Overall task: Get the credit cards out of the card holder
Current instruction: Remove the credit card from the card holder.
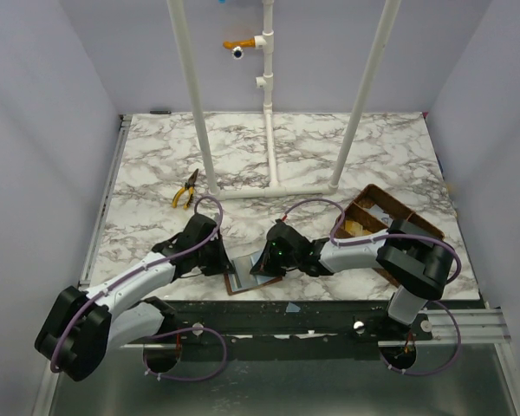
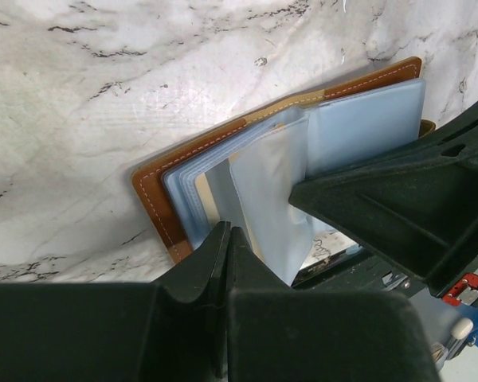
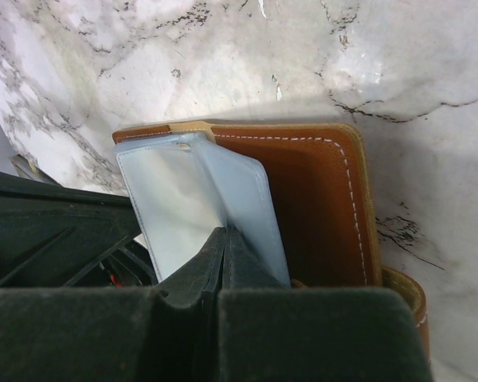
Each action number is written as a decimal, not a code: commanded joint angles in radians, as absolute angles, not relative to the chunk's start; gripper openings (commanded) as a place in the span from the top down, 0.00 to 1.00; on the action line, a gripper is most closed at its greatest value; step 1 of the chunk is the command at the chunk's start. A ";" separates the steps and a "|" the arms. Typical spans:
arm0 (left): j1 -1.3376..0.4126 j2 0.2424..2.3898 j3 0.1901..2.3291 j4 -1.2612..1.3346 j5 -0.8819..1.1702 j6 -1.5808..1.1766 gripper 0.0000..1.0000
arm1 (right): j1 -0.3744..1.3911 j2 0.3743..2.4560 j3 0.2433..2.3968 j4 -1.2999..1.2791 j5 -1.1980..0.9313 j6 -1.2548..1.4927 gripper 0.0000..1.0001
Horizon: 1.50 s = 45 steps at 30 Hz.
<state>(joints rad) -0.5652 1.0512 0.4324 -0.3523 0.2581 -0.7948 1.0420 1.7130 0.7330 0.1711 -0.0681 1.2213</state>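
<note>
The card holder lies open at the table's near edge, brown leather with blue-grey clear pockets fanned out. My left gripper is shut, its tips pinched on a raised blue-grey clear pocket leaf. My right gripper is shut on a clear pocket leaf, holding it raised off the leather. From above, the left gripper and right gripper meet over the holder.
Yellow-handled pliers lie at the back left. A brown woven divided basket stands to the right behind the right arm. A white pipe frame rises from the table's middle. The table's near edge runs just below the holder.
</note>
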 commanded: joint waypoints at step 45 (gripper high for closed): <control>-0.833 1.488 0.681 -0.157 0.276 -0.859 1.00 | 1.045 1.204 0.758 -0.455 0.321 1.140 0.51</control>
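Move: The left hand's shut tips are at the left half of the card holder; the lifted clear sleeves by the spine are about 5 cm to its right and 1 cm back, and the holder's brown right half some 9 cm right and 1 cm back, both a centimetre or two lower. The closing strap is about 13 cm right and 3 cm back. The right hand already has its shut tips on those sleeves, practically under it, with the right half's middle 4 cm to its right and the strap 8 cm right, 3 cm back. With its fingers kept shut, the left hand sweeps about 9.5 cm to the right across the holder, slowly at first and then faster, rising slightly over the spine and dipping at the end onto the clear sleeve on the right half, while the hand turns some 10 degrees clockwise. The right hand first keeps its tips on the sleeves, then opens about halfway, comes free and clears out of the way, up some 9 cm and right about 10 cm, tilting its fingers a little. ##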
